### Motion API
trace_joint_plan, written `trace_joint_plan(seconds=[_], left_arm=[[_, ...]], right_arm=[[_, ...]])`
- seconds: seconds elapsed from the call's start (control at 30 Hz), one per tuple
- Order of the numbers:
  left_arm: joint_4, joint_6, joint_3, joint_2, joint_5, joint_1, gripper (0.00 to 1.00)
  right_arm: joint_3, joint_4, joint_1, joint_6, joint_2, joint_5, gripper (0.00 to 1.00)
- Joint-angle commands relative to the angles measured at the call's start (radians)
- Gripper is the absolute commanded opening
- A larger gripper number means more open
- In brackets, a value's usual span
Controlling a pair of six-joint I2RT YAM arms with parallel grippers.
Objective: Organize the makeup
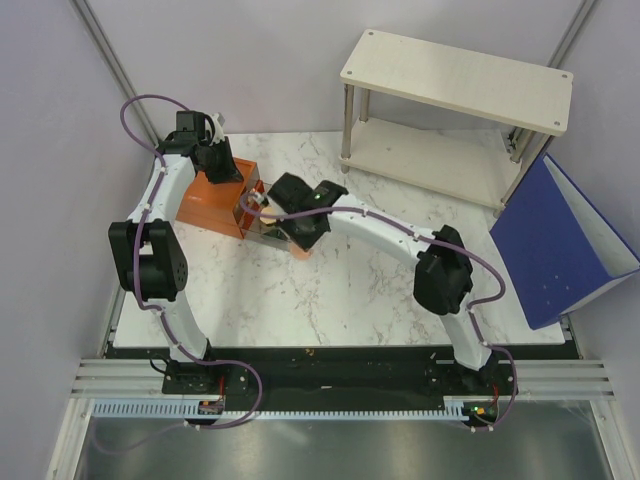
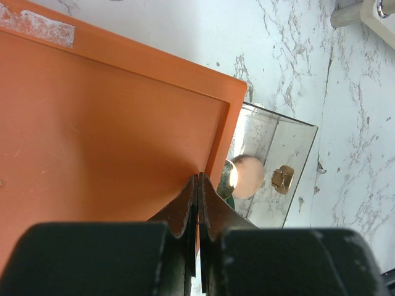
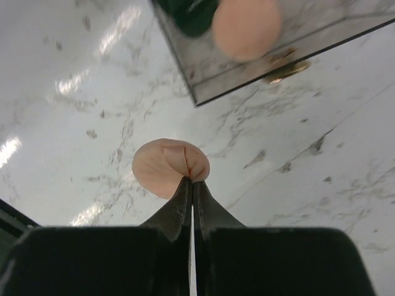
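Note:
In the right wrist view my right gripper [image 3: 192, 182] is shut on the rim of a peach-pink disc [image 3: 162, 166], which creases at the pinch, well above the marble table. Beyond it stands an open clear drawer [image 3: 203, 80] holding a dark green compact [image 3: 191, 15] and a second peach disc [image 3: 247, 28]. My left gripper [image 2: 198, 179] is shut, its tips against the top of the orange-brown drawer box [image 2: 105, 123]. Past that box's edge, the clear drawer [image 2: 290, 132] shows a gold-lidded jar [image 2: 229, 174] and a peach disc [image 2: 249, 176]. From above, both grippers [image 1: 222, 172] [image 1: 262, 205] are at the box [image 1: 205, 205].
A gold knob [image 2: 282, 179] sits on the drawer's front. A white two-level shelf [image 1: 455, 80] stands at the back right of the table. A blue bin [image 1: 560, 245] leans at the right edge. Grey walls close in on the left and at the back.

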Motion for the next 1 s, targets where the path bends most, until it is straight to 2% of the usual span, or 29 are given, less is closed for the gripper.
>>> trace_joint_plan(seconds=[0.0, 0.07, 0.23, 0.5, 0.57, 0.6, 0.63, 0.7, 0.73, 0.8, 0.97], left_arm=[[-0.164, -0.004, -0.052, 0.059, 0.055, -0.036, 0.04], [-0.166, -0.004, -0.054, 0.059, 0.054, -0.036, 0.04], [-0.175, 0.002, -0.048, 0.063, 0.063, -0.036, 0.04], [-0.19, 0.008, -0.035, 0.068, 0.064, -0.036, 0.04], [-0.195, 0.008, -0.031, 0.069, 0.072, -0.036, 0.04], [-0.195, 0.008, -0.028, 0.071, 0.08, -0.036, 0.04], [-0.195, 0.008, -0.026, 0.071, 0.09, -0.036, 0.04], [-0.196, 0.009, -0.023, 0.074, 0.094, -0.036, 0.04], [-0.198, 0.009, -0.022, 0.074, 0.092, -0.036, 0.03], [-0.198, 0.012, -0.021, 0.077, 0.09, -0.038, 0.03], [-0.201, 0.015, -0.022, 0.08, 0.097, -0.036, 0.03]], right_arm=[[0.195, 0.045, -0.094, 0.04, 0.034, 0.035, 0.0], [0.29, 0.049, -0.134, 0.065, 0.089, 0.0, 0.0], [0.379, 0.146, -0.193, 0.16, 0.177, -0.083, 0.0], [0.396, 0.184, -0.193, 0.22, 0.266, -0.178, 0.02], [0.384, 0.191, -0.194, 0.223, 0.263, -0.186, 0.18], [0.383, 0.192, -0.194, 0.224, 0.258, -0.183, 0.35], [0.375, 0.194, -0.193, 0.227, 0.249, -0.168, 0.47], [0.369, 0.2, -0.194, 0.223, 0.239, -0.152, 0.67], [0.358, 0.2, -0.194, 0.224, 0.222, -0.13, 0.73], [0.35, 0.206, -0.197, 0.224, 0.208, -0.123, 0.76], [0.257, 0.255, -0.217, 0.276, 0.13, -0.12, 0.74]])
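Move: The right hand, already holding a folded pink puff, is taking it to the other pink puff in the clear drawer, about 13 cm ahead, 3 cm to the left and 9 cm below. Counted from this hand, the gold-lidded jar is some 15 cm ahead and 7 cm left, the green puffs about 11 cm ahead and 6 cm left, and the drawer clasp 14 cm ahead and 1 cm right. From the left hand that pink puff lies roughly 10 cm right, 4 cm back and 14 cm below. Keeping its pinch on the folded pink puff, the right hand swings forward about 14 cm in a quick arc, rising some 7 cm to clear the near side of the clear drawer, then sinking about 8 cm above the pink puff inside while turning about 15 degrees clockwise and tilting its left side up. With a last small shift of a few centimetres to the left, the shut fingers spread to about three-quarters wide, let go of the puff beside the gold-lidded jar, and stay spread above the drawer. ##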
